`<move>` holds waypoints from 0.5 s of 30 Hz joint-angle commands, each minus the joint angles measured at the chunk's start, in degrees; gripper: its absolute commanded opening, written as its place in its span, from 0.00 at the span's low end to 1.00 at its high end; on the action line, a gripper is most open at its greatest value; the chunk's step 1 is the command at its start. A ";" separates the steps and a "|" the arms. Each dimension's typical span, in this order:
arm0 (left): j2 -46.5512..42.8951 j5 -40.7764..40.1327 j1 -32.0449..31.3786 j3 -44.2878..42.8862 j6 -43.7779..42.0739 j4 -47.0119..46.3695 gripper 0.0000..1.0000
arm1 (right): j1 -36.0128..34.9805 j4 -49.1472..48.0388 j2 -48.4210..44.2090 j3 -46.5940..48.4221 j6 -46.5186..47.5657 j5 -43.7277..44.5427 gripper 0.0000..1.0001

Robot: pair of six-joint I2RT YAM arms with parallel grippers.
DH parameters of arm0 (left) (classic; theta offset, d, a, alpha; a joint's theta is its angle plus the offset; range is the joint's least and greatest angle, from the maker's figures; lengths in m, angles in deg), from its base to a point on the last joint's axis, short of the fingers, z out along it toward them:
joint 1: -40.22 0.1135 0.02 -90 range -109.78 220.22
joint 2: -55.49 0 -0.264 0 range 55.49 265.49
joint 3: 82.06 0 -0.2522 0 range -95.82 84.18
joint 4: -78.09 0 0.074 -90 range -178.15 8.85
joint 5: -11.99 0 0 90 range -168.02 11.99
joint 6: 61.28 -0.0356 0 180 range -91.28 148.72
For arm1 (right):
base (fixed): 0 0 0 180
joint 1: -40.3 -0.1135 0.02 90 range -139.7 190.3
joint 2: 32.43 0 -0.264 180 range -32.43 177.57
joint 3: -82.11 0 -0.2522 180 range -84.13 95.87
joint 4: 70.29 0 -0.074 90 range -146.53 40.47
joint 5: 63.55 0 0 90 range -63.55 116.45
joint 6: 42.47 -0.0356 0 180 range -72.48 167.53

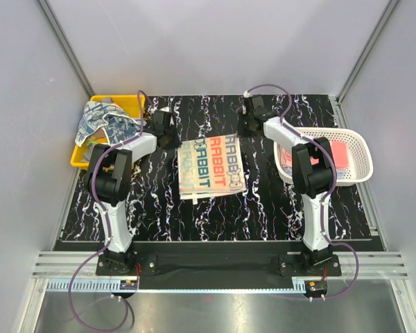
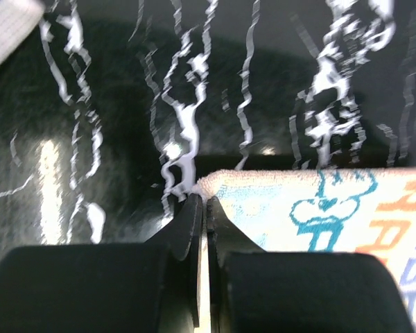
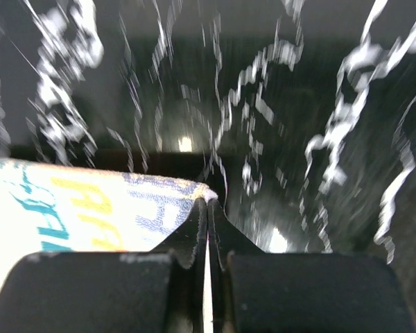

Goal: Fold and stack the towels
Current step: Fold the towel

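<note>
A beige towel (image 1: 212, 166) with coloured RABBIT lettering lies folded double in the middle of the black marbled table. My left gripper (image 1: 176, 141) is shut on its far left corner. In the left wrist view, the left gripper (image 2: 202, 199) pinches the fuzzy corner of the towel (image 2: 319, 208), which carries a teal print. My right gripper (image 1: 240, 133) is shut on the far right corner. The right wrist view shows the right gripper (image 3: 209, 200) closed on the tip of the towel (image 3: 90, 208). A blue-patterned towel (image 1: 102, 122) lies in the yellow bin, and a pink towel (image 1: 340, 153) lies in the white basket.
The yellow bin (image 1: 130, 103) stands at the far left edge of the table. The white mesh basket (image 1: 360, 142) stands at the right edge. Grey walls close in the table on three sides.
</note>
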 commanded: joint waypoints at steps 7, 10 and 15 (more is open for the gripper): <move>-5.90 1.75 1.16 -4.55 0.07 -6.63 0.00 | 2.03 -0.98 -2.29 5.54 1.59 -0.31 0.00; -9.24 2.81 1.08 -1.39 -0.19 -8.56 0.00 | 2.03 -1.78 -5.20 1.58 1.42 0.04 0.00; -13.38 4.13 0.73 6.07 0.51 -10.41 0.00 | 2.03 -4.41 -10.03 -7.38 -0.34 -0.66 0.00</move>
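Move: Both hands already pinch the towel's far corners just above the table. The near left corner lies about 20 cm back from the left hand, 2 cm right and 3 cm lower; the yellow crate stands some 25 cm to that hand's left and 3 cm farther out. From the right hand the near right corner is about 20 cm back, 1 cm right and 5 cm lower, and the white basket about 30 cm right and 7 cm back. Keeping its corner pinched, the left hand climbs about 8 cm, first reaching nearly 3 cm forward and then easing back halfway, its fingers tipping some 10 degrees outward from straight down. The right hand, also still gripping, swings forward and up about 3 cm each way, then turns back over the towel by as much while sinking about 2 cm and drifting slightly right, to end only a little higher than it began. ##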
